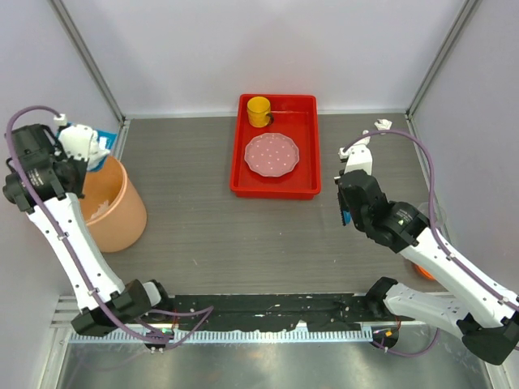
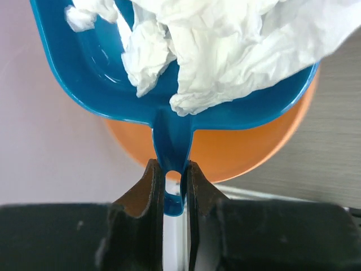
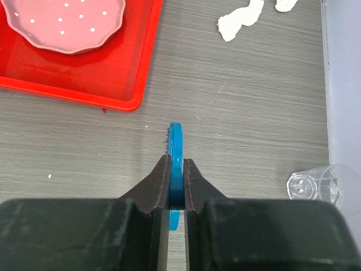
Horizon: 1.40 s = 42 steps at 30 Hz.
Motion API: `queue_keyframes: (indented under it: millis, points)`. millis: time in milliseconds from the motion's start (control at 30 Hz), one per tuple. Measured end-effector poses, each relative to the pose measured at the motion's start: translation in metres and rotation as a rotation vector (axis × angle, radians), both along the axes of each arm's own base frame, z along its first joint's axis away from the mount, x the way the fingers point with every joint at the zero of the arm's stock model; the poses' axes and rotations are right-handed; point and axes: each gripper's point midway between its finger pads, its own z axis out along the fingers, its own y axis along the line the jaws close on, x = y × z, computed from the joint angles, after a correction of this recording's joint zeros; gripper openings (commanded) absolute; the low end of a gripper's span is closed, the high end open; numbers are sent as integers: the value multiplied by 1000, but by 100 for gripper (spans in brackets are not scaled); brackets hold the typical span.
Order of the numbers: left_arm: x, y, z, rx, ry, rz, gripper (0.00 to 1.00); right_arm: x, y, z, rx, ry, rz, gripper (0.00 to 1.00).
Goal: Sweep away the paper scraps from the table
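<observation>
My left gripper [image 2: 170,166] is shut on the handle of a blue dustpan [image 2: 101,84]. The pan carries a heap of crumpled white paper scraps [image 2: 225,45] and hangs over the mouth of an orange bin [image 2: 237,152]. In the top view that gripper [image 1: 81,146] is at the far left, above the bin [image 1: 117,211]. My right gripper [image 3: 176,161] is shut on a thin blue brush [image 3: 176,138] held edge-on well above the table [image 3: 254,124]. Two more paper scraps [image 3: 240,22] lie on the table beyond it, near the right wall [image 1: 381,124].
A red tray [image 1: 276,188] at the back centre holds a pink dotted plate [image 1: 272,154] and a yellow cup [image 1: 259,110]. A clear plastic cup [image 3: 316,183] stands by the right wall. Metal rails run along the walls and the near edge.
</observation>
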Motion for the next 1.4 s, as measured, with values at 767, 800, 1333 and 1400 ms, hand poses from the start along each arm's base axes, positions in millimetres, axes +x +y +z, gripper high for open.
queue_keyframes:
  millis: [767,800,1333,1400]
  points:
    - [-99,126,2,690,369,188,0,18,15,-16,-38,41,43,1]
    - [-98,130,7,724,373,188,0,18,15,-16,-37,41,43,1]
    - [-85,148,49,1027,440,144,0,15,13,-9,-25,19,46,1]
    - [-85,148,52,1039,439,141,0,15,12,-9,-28,19,48,1]
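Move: The left hand already holds the dustpan by its handle; the paper scraps on the pan lie about 9 cm ahead of the hand, 2 cm left and 3 cm lower. The orange bin is almost straight beneath this hand, its middle about 20 cm down, while the red tray is roughly 26 cm ahead, 48 cm right and 32 cm down. From the right hand the bin lies some 66 cm left, 3 cm back and 12 cm lower. Keeping its pinch on the dustpan handle, the left hand swings about 15 cm left while drawing back some 10 cm, going from over the bin towards its outer left side, sinking a little at first. As it goes it rolls its left side up by about 60 degrees and tips the fingers further down by some 25, so the pan turns over towards the bin on its right, and in the second half it rises to finish about 5 cm above its starting height. ##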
